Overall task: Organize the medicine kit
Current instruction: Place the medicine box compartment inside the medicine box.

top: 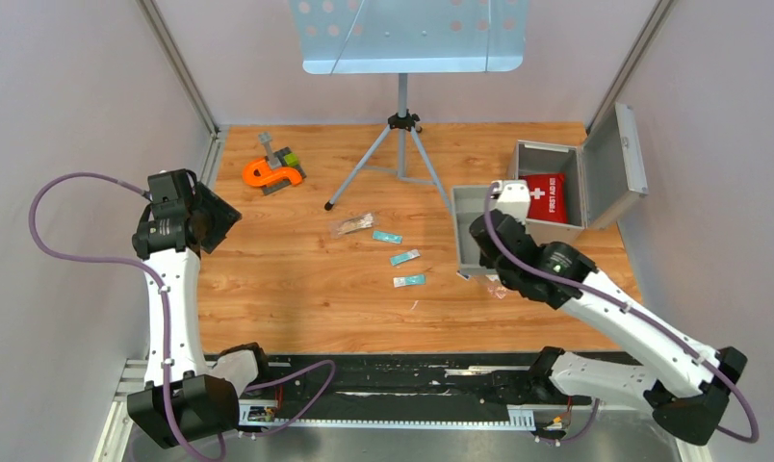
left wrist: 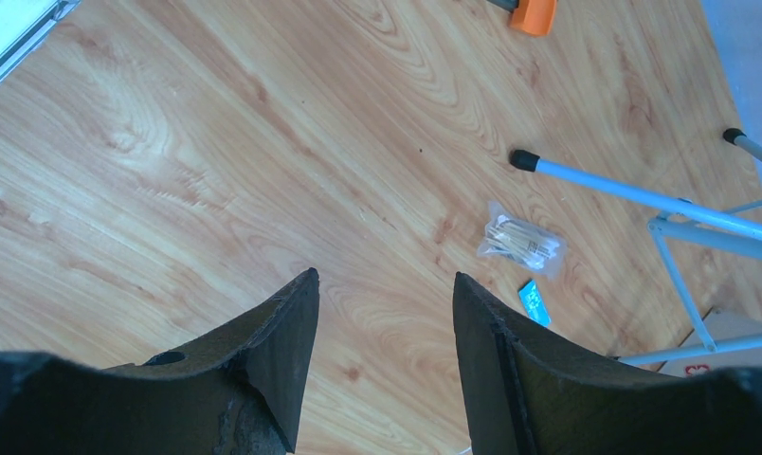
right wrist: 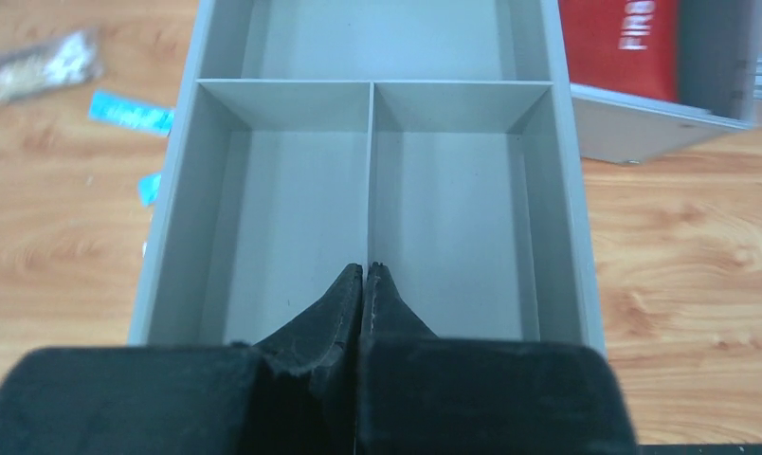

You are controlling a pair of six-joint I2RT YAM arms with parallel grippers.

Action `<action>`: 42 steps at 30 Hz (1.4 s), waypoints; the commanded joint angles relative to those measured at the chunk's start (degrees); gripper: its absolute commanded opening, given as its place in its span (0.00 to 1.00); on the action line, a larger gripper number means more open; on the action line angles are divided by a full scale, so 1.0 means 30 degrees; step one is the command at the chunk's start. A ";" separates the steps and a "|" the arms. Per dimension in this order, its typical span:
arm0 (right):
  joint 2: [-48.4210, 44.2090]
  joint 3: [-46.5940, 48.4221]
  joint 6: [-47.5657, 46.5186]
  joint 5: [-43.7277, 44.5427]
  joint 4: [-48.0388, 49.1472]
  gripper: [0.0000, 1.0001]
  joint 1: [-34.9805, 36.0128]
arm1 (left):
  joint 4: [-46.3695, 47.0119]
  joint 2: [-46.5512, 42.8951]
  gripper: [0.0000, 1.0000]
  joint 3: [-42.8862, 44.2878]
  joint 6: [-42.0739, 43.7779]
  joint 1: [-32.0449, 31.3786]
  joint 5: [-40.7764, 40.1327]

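Note:
The medicine kit [top: 614,164] stands open at the far right, lid up, with a red first-aid pouch [top: 547,197] inside; its front edge [right wrist: 643,128] shows in the right wrist view. A grey three-compartment tray [top: 468,226] hangs in the air just left of it. My right gripper [right wrist: 368,267] is shut over the tray [right wrist: 183,237], and the middle divider runs straight in between its tips. My left gripper [left wrist: 385,277] hangs open and empty over bare wood at the far left [top: 219,217]. A bag of cotton swabs [top: 351,224] and three teal packets [top: 405,257] lie mid-table.
A music stand's tripod [top: 400,144] stands at the back centre, one leg [left wrist: 624,190] reaching toward the swab bag [left wrist: 521,240]. An orange tool [top: 270,173] lies at the back left. A small pinkish scrap [top: 499,289] sits near the tray's front end.

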 commanded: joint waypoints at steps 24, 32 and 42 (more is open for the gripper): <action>0.1986 -0.4966 -1.2228 -1.0421 2.0184 0.00 -1.7479 | 0.1189 0.0019 0.62 -0.0848 -0.0406 0.0226 0.1424; 0.3712 -0.4794 -1.2579 -1.3385 2.1331 0.00 -1.8881 | 0.1040 -0.0037 0.62 -0.0876 -0.0340 0.0214 0.1317; 0.6056 -0.4027 -1.1141 -1.2152 2.2065 0.00 -1.8912 | 0.0953 -0.0211 0.62 -0.0962 -0.0276 0.0215 0.1272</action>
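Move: The right hand, holding the grey medicine box compartment by its divider, has the open medicine box about 20 cm ahead and 18 cm to its right, its middle some 12 cm lower. The red first aid pouch lies inside that box, at much the same place; the raised lid is about 14 cm farther right and 3 cm farther out than the box. A gauze packet lies roughly 3 cm ahead, 9 cm right, 17 cm below the hand. From the left hand the box is about 12 cm ahead, 70 cm right. Forward and to the right, about 19 and 17 cm, the right arm carries the compartment from beside the medicine box to over its mouth, first lifting a little, then sinking to finish about 5 cm lower. The shut fingers keep their pinch on the divider; the hand tips up some 15 degrees and swings clockwise, then mostly back, to line the compartment up with the box. ##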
